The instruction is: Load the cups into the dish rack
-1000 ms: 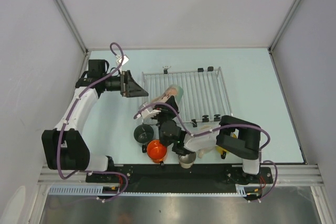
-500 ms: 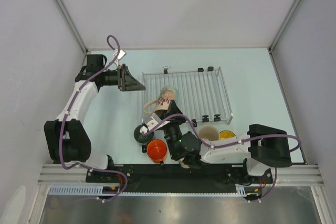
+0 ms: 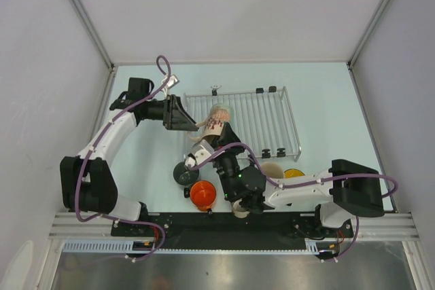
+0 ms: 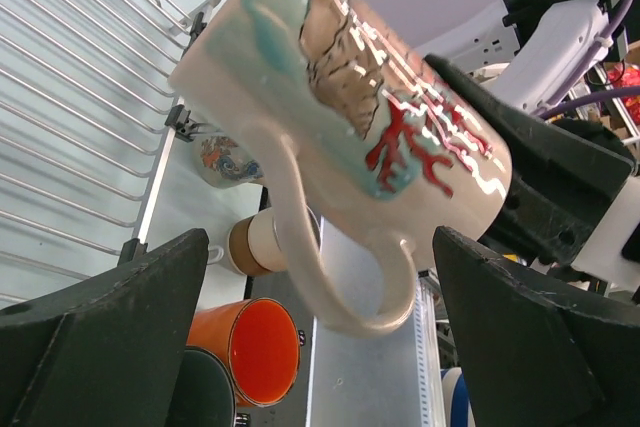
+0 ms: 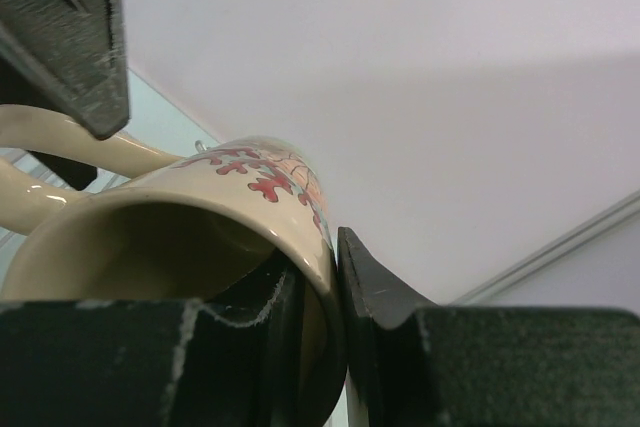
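A cream cup (image 3: 217,119) with a red coral pattern hangs tilted over the left edge of the dish rack (image 3: 262,117). My right gripper (image 5: 335,287) is shut on its rim, one finger inside and one outside the wall. In the left wrist view the same cup (image 4: 350,107) fills the middle. My left gripper (image 4: 320,322) is open there, its fingers (image 4: 100,337) on either side of the cup's handle (image 4: 330,287) without touching it. On the table stand an orange cup (image 3: 202,195), a dark cup (image 3: 184,173), a beige cup (image 3: 271,170) and a yellow cup (image 3: 293,174).
My right arm (image 3: 272,191) stretches across the near table over the standing cups and partly hides a cream and brown cup (image 3: 239,210) at the front edge. The rack's wire bars (image 4: 70,97) lie to the left in the left wrist view. Grey walls enclose the table.
My left gripper has swung right to the cup and now straddles its handle. My right gripper has carried the cup higher over the rack's left edge.
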### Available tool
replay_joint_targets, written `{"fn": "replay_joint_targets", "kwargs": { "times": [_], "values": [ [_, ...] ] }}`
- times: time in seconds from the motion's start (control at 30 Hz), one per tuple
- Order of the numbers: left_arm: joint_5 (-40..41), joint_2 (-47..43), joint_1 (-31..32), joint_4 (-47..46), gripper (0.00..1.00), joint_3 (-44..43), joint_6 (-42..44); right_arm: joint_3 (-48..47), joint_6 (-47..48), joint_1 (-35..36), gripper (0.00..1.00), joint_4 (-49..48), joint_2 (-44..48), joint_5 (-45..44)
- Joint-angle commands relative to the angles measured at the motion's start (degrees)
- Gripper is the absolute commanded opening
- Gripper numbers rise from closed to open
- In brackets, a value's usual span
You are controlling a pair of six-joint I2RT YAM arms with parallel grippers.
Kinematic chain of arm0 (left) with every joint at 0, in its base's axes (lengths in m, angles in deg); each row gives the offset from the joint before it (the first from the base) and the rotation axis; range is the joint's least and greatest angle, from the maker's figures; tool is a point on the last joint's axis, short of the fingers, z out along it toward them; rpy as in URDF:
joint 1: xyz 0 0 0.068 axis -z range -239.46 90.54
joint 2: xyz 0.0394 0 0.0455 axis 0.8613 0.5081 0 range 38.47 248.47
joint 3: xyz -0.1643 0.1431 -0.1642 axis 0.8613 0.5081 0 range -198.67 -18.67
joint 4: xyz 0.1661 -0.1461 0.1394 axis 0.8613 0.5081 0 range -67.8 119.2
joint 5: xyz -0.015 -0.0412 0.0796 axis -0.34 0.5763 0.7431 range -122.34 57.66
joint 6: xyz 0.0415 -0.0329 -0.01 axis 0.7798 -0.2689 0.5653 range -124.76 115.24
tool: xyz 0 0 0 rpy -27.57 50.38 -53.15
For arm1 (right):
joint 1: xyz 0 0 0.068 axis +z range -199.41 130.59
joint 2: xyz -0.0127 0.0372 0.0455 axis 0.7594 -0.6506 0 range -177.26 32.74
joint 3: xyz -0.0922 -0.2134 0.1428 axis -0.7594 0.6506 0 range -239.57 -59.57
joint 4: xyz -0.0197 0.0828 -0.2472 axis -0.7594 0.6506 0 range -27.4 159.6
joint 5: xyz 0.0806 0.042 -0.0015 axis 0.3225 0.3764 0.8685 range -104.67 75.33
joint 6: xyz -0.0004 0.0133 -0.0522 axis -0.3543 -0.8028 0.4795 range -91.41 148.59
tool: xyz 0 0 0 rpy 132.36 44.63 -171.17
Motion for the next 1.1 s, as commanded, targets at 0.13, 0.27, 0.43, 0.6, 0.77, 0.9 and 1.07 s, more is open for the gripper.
{"fn": "replay_joint_targets", "kwargs": {
  "times": [0.13, 0.27, 0.43, 0.6, 0.77, 0.9, 1.07],
  "values": [
    [-4.29, -1.11, 0.92, 1.07, 1.00, -1.36, 2.70, -2.86, -0.24, -0.76, 0.00, -21.54, 3.01, 4.61],
    [-5.08, -3.48, 3.64, 1.07, 1.00, -1.28, 2.35, -3.73, -1.12, -1.82, 0.00, -21.55, 1.34, 5.13],
    [-6.31, -7.78, 4.26, 1.25, 1.00, -0.49, 1.82, -4.44, -2.26, -3.31, 0.00, -21.46, 1.25, 6.01],
    [-8.25, -8.66, 4.79, 1.25, 0.84, -0.75, 1.64, -5.05, -2.88, -4.28, 0.00, -21.63, 0.29, 7.50],
    [-9.48, -9.19, 5.58, 1.16, 0.41, -0.66, 0.85, -6.02, -3.58, -4.98, 0.00, -21.54, -0.86, 8.21],
    [-9.04, -9.81, 6.11, 1.25, 0.40, -1.10, 1.47, -5.76, -4.73, -4.81, 0.00, -21.46, -2.00, 8.03],
    [-9.57, -8.15, 6.90, 1.33, 0.01, -3.03, 1.47, -6.20, -4.99, -4.46, 0.00, -21.63, -4.89, 7.42]
  ]
}}
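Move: My right hand already pinches the coral-patterned cup by its rim; the cup's middle is about 5 cm ahead, 3 cm left and 1 cm above it. From my open left hand the cup's middle lies some 7 cm right, 1 cm back and 2 cm up. The rack's middle is about 6 cm ahead and 13 cm right of my left hand, the black cup 9 cm back and 3 cm left, the orange cup 16 cm back and 2 cm right, all roughly 20 cm below. I bring my wide-open left hand back and up, some 3 cm in all, around the cup's handle, then shut its fingers to about half and pinch the handle loop, giving back a little of that travel as they close. Meanwhile my right hand keeps its grip on the rim and carries the cup about 2 cm forward, rising slightly and then easing partly down. ##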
